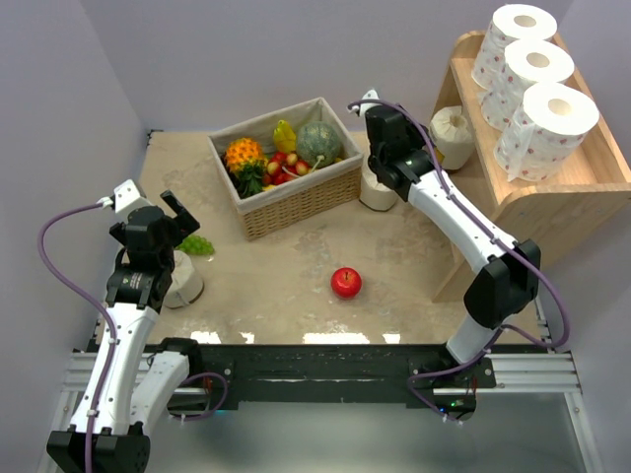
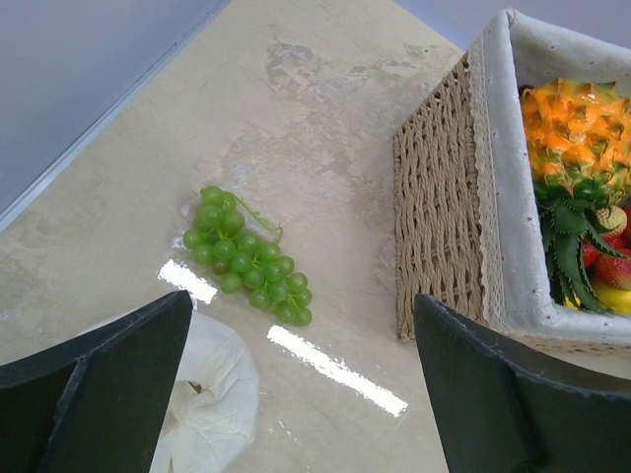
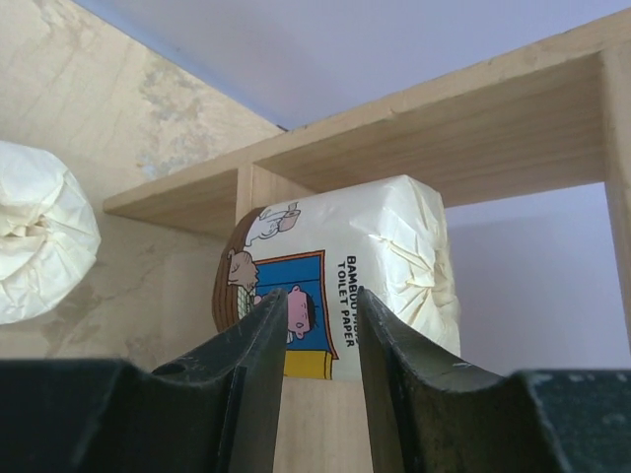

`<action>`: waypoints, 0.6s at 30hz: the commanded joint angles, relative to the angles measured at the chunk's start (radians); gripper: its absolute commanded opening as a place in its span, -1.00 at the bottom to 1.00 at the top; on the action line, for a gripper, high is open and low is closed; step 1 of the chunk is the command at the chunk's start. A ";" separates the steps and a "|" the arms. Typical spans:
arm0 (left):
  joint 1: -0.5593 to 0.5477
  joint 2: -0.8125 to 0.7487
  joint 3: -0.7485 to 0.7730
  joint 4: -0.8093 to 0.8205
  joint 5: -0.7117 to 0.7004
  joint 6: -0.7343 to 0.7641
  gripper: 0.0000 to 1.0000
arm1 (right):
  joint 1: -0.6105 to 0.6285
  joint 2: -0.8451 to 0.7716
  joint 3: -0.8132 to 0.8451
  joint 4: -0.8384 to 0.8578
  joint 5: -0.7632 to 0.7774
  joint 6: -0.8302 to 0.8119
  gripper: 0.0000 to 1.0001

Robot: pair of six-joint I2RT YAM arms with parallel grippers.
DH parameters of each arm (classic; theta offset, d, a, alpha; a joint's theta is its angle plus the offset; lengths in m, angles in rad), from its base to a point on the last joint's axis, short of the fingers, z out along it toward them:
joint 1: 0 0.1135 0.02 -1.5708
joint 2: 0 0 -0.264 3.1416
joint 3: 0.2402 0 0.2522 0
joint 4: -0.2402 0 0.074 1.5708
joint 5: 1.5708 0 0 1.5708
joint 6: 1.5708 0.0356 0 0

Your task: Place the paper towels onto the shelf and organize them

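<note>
Three pink-dotted paper towels (image 1: 537,84) stand in a row on the top tier of the light-wood shelf (image 1: 572,182). A cream wrapped roll with a printed label (image 3: 394,246) lies on the lower tier (image 1: 454,133). Just in front of it hangs my right gripper (image 3: 322,296), its jaws a narrow gap apart with nothing between them; it also shows in the top view (image 1: 367,101). Another cream roll (image 1: 378,189) stands on the table by the shelf. My left gripper (image 2: 301,305) is wide open above a fourth cream roll (image 2: 212,394), which is partly hidden under its left finger.
A wicker fruit basket (image 1: 296,202) stands at the back centre, its corner close to my left gripper (image 2: 434,197). Green grapes (image 2: 246,256) lie beside the left roll. A red apple (image 1: 345,282) sits mid-table. Walls close off the left and back.
</note>
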 commanded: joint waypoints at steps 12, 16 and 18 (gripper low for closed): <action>-0.005 -0.003 0.000 0.040 -0.017 0.020 1.00 | -0.106 0.064 0.026 0.042 0.033 -0.085 -0.27; -0.005 -0.001 -0.002 0.040 -0.017 0.020 1.00 | -0.136 0.070 0.032 0.059 0.036 -0.092 -0.28; -0.005 0.000 0.000 0.040 -0.017 0.020 1.00 | -0.146 0.075 0.034 0.069 0.036 -0.096 -0.28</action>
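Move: The bamboo toilet-paper roll sits part-way into the shelf's lower bay, about 8 cm to the right hand's right, 5 cm ahead and 4 cm below its fingertips. Down on the table, some 22 cm lower, the wrapped roll stands about 5 cm back and 1 cm left of that hand, with the fruit basket's middle roughly 21 cm left and level with it. From the idle left hand, the bamboo roll is about 62 cm right, 20 cm ahead and 6 cm higher. The right hand sinks forward and swings about 5 cm right, part-closed fingertips pushing the bamboo roll shelf-inward. ##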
